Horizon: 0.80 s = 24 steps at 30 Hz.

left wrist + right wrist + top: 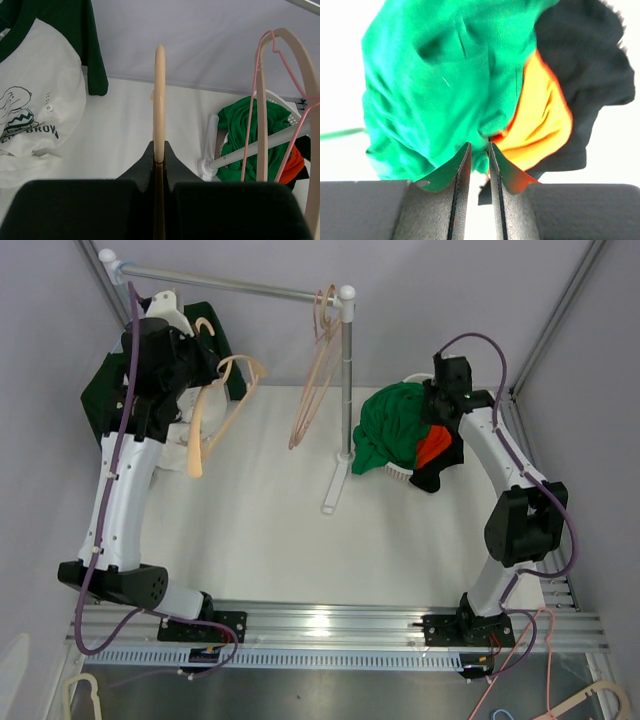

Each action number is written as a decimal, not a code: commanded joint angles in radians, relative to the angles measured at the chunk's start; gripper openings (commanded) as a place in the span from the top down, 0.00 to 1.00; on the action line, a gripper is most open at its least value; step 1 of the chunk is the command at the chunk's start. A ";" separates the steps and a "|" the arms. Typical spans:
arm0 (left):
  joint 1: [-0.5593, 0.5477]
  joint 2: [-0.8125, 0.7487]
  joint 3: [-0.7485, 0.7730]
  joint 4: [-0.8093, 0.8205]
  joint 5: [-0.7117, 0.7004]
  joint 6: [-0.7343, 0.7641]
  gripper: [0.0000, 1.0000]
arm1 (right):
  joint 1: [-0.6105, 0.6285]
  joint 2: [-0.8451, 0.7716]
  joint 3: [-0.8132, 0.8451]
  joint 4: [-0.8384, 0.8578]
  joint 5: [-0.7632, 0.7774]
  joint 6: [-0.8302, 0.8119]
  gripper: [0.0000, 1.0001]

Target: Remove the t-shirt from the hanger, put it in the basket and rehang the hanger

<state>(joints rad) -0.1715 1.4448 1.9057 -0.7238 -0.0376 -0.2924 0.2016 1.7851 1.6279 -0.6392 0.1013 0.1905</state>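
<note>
My left gripper (pixel 205 380) is shut on a bare wooden hanger (pixel 228 405), held above the table's left side; in the left wrist view the gripper (pixel 159 150) clamps the hanger (pixel 159 95) edge-on. The t-shirt (pixel 180 452), white with dark green sleeves and a cartoon print, hangs from the rack's left end behind that arm, and it also shows in the left wrist view (pixel 40 90). My right gripper (pixel 437 418) is above a clothes pile at the right. Its jaws (pixel 479 145) are nearly closed, with nothing between them.
A white clothes rack (pixel 347 380) stands mid-table, with a wooden and a pink hanger (pixel 312 390) hanging at the rail's right end. A white basket (pixel 398 474) at the right holds the green garment (pixel 385 430), orange cloth (pixel 540 120) and black cloth (pixel 590 60).
</note>
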 commanded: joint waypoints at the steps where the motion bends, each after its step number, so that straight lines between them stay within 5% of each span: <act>1: 0.009 -0.003 0.081 0.006 0.024 0.019 0.99 | 0.002 -0.021 0.082 -0.048 0.043 -0.003 0.75; 7: 0.010 0.026 0.127 0.024 0.028 0.032 0.99 | -0.001 -0.021 0.124 -0.056 0.051 0.006 0.59; 10: 0.010 0.046 0.135 0.053 0.063 0.068 0.99 | 0.002 -0.091 0.063 0.015 0.052 0.029 0.30; 11: 0.010 0.051 0.135 0.076 0.099 0.085 0.99 | 0.010 -0.116 0.038 0.041 0.048 0.033 0.07; 12: 0.010 0.055 0.136 0.090 0.120 0.099 0.99 | 0.019 -0.137 -0.002 0.076 0.048 0.032 0.02; 24: 0.009 0.106 0.069 0.365 0.312 0.107 0.99 | 0.117 -0.483 -0.267 0.283 0.121 0.069 0.01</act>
<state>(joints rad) -0.1696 1.5513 1.9812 -0.5243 0.1951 -0.1909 0.3248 1.3659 1.3781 -0.4511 0.1940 0.2371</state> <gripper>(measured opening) 0.025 0.992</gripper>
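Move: The left hand, still gripping the wooden hanger, has the bare stretch of rail about 10 cm ahead, 5 cm to its right and 8 cm above; the already hung hangers are some 20 cm right and 8 cm ahead, 3 cm lower, and the green-and-white t-shirt about 10 cm left, 10 cm ahead and 10 cm down. From the right hand, the green t-shirt lies in the basket roughly 13 cm below, 4 cm ahead and 7 cm left. Keeping its grip on the empty wooden hanger, the left hand first climbs about 3 cm, then swings right and forward towards the rail, the wrist turning some 15 degrees clockwise while the fingers tip up. The right hand, already clear of the green t-shirt, rises a little, spreads its nearly shut fingers fully, then backs off towards its base and climbs away from the basket, about 10 cm up in all, its fingers tilting up by some 20 degrees. ##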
